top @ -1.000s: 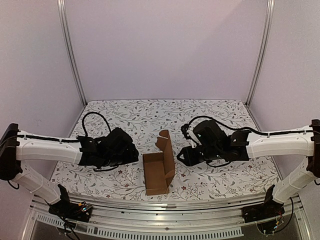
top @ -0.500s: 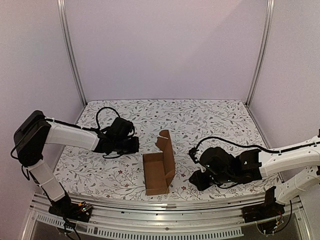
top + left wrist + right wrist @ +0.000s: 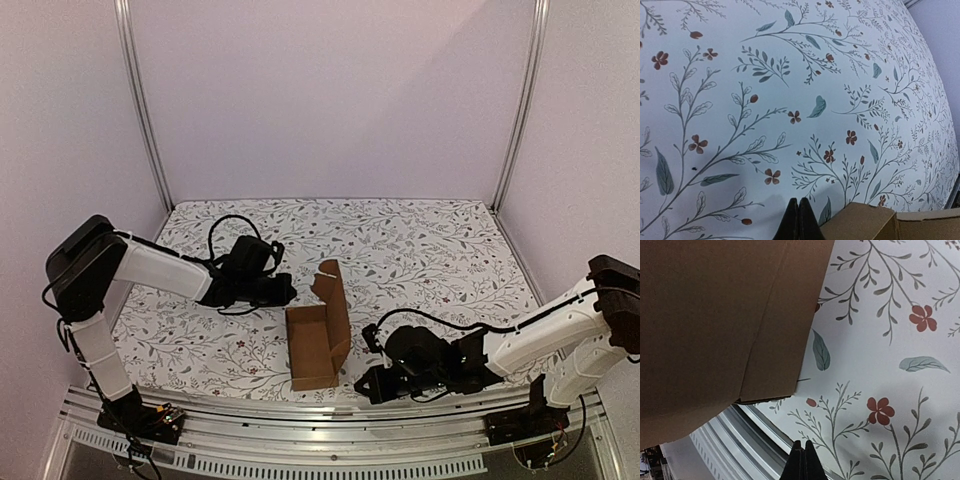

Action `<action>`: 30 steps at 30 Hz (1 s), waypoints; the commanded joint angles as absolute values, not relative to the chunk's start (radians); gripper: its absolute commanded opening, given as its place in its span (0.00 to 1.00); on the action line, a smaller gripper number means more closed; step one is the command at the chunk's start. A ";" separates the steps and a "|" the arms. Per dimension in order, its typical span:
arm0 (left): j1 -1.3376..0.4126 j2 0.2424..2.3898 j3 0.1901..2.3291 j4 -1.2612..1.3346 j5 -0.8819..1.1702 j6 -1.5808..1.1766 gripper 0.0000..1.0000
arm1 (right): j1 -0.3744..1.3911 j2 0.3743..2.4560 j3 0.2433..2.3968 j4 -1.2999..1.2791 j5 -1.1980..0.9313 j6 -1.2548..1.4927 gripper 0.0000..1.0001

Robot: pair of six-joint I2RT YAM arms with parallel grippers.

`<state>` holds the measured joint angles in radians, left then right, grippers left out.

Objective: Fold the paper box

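The paper box [image 3: 318,342] is a plain brown carton lying open on the flowered cloth, with one long flap standing up along its right side. My left gripper [image 3: 288,291] is shut and empty, just left of the box's far left corner [image 3: 860,223]; its fingertips [image 3: 799,215] press together above the cloth. My right gripper [image 3: 364,386] is shut too, low beside the box's near right corner, holding nothing. In the right wrist view the box's outer wall [image 3: 720,315] fills the upper left and the gripper [image 3: 803,460] points at the table's front edge.
A metal rail [image 3: 330,418] runs along the table's near edge, close under the right gripper. Upright frame posts [image 3: 145,110] stand at both back corners. The flowered cloth [image 3: 420,245] stretches behind the box.
Both grippers closed. The left arm moved to the rear and right, toward the box's far left corner. The right arm swung down and forward to the box's near right corner.
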<state>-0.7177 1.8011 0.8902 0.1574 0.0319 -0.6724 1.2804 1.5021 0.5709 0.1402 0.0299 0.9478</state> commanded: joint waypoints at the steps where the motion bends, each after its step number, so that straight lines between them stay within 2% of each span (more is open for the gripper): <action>1: -0.708 1.829 0.847 0.218 0.080 -0.658 0.00 | 1.295 1.566 0.573 0.288 -0.037 1.009 0.00; 12: -0.706 1.834 0.769 0.267 0.104 -0.688 0.00 | 1.298 1.677 0.610 0.350 -0.083 1.035 0.00; 30: -0.706 1.730 0.667 0.272 0.130 -0.689 0.00 | 1.261 1.730 0.610 0.360 0.077 1.067 0.00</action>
<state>-0.7170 1.7576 0.6861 0.2699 0.1089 -0.6922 1.2774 1.7077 0.6010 0.3573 0.0093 1.0557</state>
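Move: Behind the left hand, about 3 cm back, 1 cm to its left and 2 cm lower, is the paper box's far-left corner; the standing lid's middle is about 9 cm back and 8 cm right of that hand. From the right hand, the box's near-right corner is roughly 2 cm ahead, 2 cm left and 3 cm lower, the tray's middle about 10 cm ahead and 7 cm left, and the lid's middle 12 cm ahead and 3 cm left. Closing in on opposite corners of the box with shut fingers, the left hand goes back about 4 cm while sinking 3.5 cm and drifting left, its tips coming against the far wall by the left corner. The right hand slides about 3 cm left and down behind the near-right corner, then nudges forward nearly 2 cm against the near end. ##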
